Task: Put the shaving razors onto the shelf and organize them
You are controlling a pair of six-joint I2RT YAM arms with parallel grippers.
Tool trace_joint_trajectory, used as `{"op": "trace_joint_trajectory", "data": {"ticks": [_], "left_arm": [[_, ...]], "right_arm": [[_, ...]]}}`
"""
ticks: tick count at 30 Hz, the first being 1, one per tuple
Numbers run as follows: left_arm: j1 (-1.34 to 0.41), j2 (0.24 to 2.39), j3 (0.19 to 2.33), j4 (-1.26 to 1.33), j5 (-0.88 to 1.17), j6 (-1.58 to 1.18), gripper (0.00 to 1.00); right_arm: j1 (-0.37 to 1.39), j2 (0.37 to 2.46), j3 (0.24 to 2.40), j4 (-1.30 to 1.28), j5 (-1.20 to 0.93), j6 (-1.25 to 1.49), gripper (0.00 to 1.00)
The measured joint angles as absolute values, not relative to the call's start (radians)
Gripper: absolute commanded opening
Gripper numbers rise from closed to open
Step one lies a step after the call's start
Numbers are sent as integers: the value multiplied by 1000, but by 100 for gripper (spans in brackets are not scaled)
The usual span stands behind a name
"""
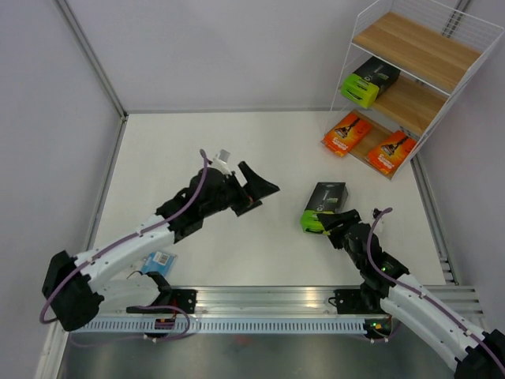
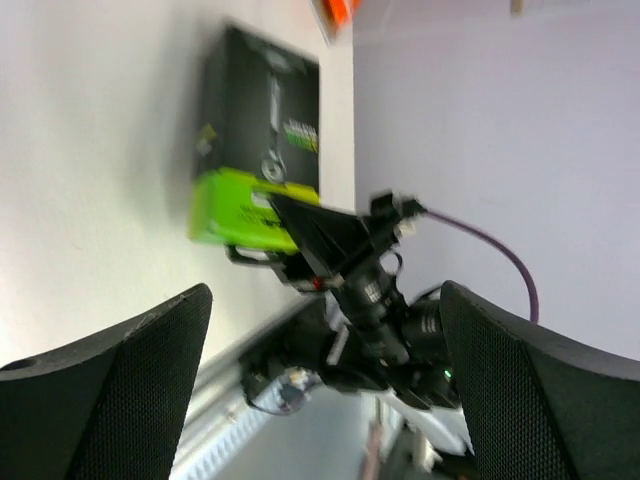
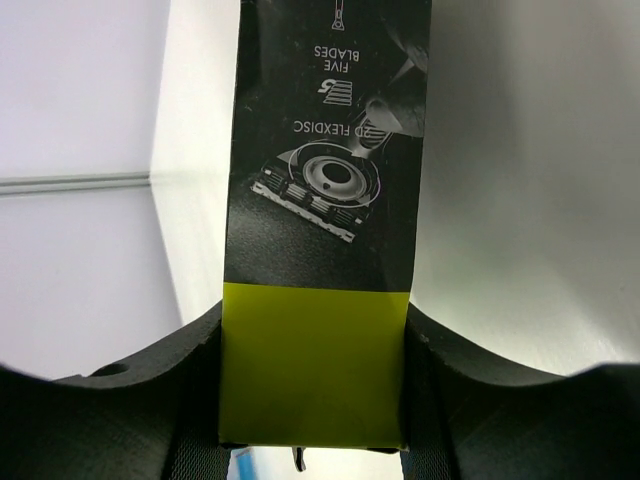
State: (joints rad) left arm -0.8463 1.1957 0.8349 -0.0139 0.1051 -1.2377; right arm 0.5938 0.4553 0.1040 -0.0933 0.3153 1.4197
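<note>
The shelf (image 1: 454, 75) stands at the far right. One black razor box with a lime-green end (image 1: 369, 81) lies on its middle board. Two orange boxes (image 1: 348, 133) (image 1: 392, 150) lie on its bottom board. My right gripper (image 1: 335, 223) is shut on the lime end of the second black box (image 1: 323, 204), mid-table; the right wrist view shows that box (image 3: 320, 200) between the fingers (image 3: 170, 390). My left gripper (image 1: 259, 189) is open and empty, left of that box, which also shows in the left wrist view (image 2: 262, 150). The blue-card blister (image 1: 160, 260) lies under the left arm.
The white table is walled on the left, back and right. A metal rail (image 1: 268, 304) with both arm bases runs along the near edge. The shelf's top board (image 1: 414, 47) holds nothing.
</note>
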Motion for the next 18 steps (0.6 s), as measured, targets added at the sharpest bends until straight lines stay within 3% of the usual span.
{"op": "trace_joint_trajectory", "data": {"ticks": [5,18], "left_arm": [[-678,1066,836,-183,59,-1025,100],[-524,1216,792,-333,56,-802,100]], "right_arm": [[593,554,184,-77,385,1326,27],[462,758,564,-27,424,1090,26]]}}
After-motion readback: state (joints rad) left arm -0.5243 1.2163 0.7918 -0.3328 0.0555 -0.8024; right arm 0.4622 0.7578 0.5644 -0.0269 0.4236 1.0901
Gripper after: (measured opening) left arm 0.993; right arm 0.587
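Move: The right hand already grips the held black razor box by its green end. The free part of the middle shelf lies about 33 cm ahead of it, 26 cm right and 15 cm up. The shelved black box is some 41 cm ahead, 15 cm right and 16 cm up; the right orange pack is 33 cm ahead, 28 cm right and slightly below. From the empty left hand, that free part is roughly 33 cm ahead and 46 cm right, about level in height. Right hand lifts the gripped black box 15 cm, 8 forward towards the shelf; left withdraws left and down. ##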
